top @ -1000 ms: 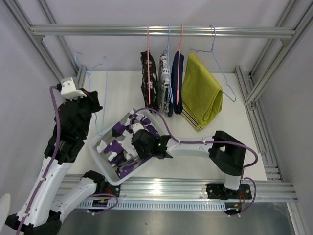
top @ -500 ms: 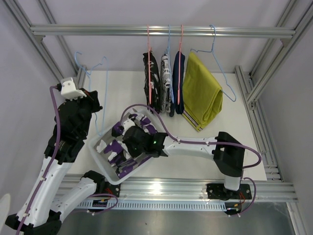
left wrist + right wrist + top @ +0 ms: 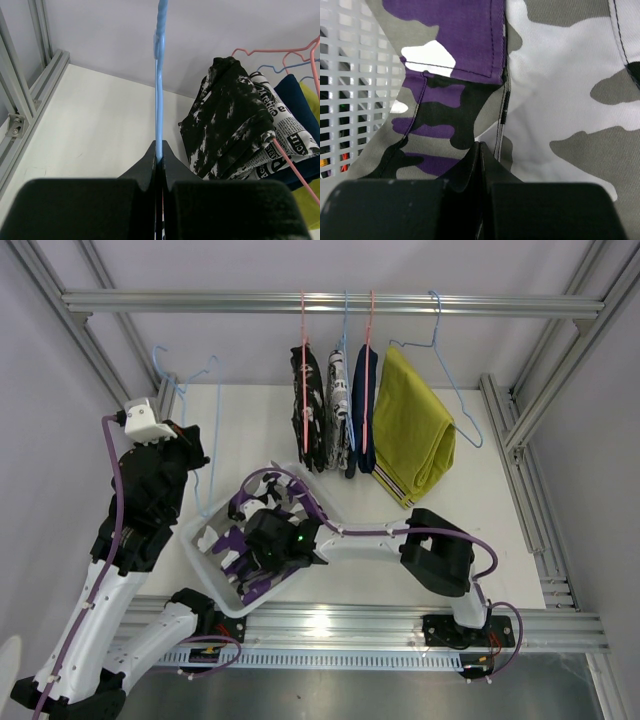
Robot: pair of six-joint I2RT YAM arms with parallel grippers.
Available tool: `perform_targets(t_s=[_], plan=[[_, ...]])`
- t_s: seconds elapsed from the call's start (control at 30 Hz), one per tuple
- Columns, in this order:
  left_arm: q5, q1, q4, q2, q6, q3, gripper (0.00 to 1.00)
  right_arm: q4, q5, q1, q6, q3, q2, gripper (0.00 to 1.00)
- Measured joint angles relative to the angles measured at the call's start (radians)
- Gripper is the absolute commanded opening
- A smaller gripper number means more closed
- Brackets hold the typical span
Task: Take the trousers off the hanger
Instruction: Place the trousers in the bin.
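The purple-grey-white camouflage trousers [image 3: 262, 490] lie crumpled in a white mesh basket [image 3: 205, 560]. My right gripper [image 3: 264, 546] is shut and low over them. In the right wrist view its tips [image 3: 480, 146] rest against the camouflage cloth [image 3: 560, 75], and no fold shows between them. My left gripper [image 3: 159, 150] is shut on the wire of a bare blue hanger [image 3: 160, 75], which it holds upright at the left [image 3: 213, 430]. Black-and-white splotched trousers [image 3: 308, 420], white printed ones [image 3: 337, 405], and navy ones [image 3: 363, 410] hang from hangers. A mustard towel hangs beside them.
The hangers hook over an aluminium rail [image 3: 330, 304] across the back. Frame posts run down both sides of the white table [image 3: 250, 430]. The basket's mesh wall [image 3: 355, 90] is close on the right gripper's left side.
My right arm has shifted slightly left over the basket. The left arm and its hanger have stayed still.
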Motion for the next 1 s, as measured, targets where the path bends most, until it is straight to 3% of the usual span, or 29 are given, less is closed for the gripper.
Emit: perform_targets(t_s=[0.5, 1.0], plan=[[0.0, 0.0, 0.0, 0.006, 0.0, -0.001, 0.01, -0.066, 0.026, -0.01, -0.058, 0.087, -0.013, 0.02], [0.002, 0.0, 0.0, 0.019, 0.0, -0.001, 0.01, -0.047, -0.012, -0.167, -0.114, 0.143, 0.005, 0.0]])
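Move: The right hand, nearly shut, has its tips down at the purple-camouflage trousers. Their middle lies about 6 cm ahead of it, 1 cm to its right and roughly 1 cm lower. The bin under them is centred some 6 cm ahead and 2 cm below. The black trousers on the pink hanger are about 24 cm ahead, 13 cm right and 25 cm up. From the left hand, the camouflage trousers lie around 8 cm back, 8 cm right and 34 cm below. Up off the cloth first, by about 4 cm, then the right hand sweeps forward some 9 cm over the trousers towards the far part of the bin. Its fingers stay shut and keep pointing slantwise down, tilting only a few degrees; by the end the tips are clear above the cloth. ##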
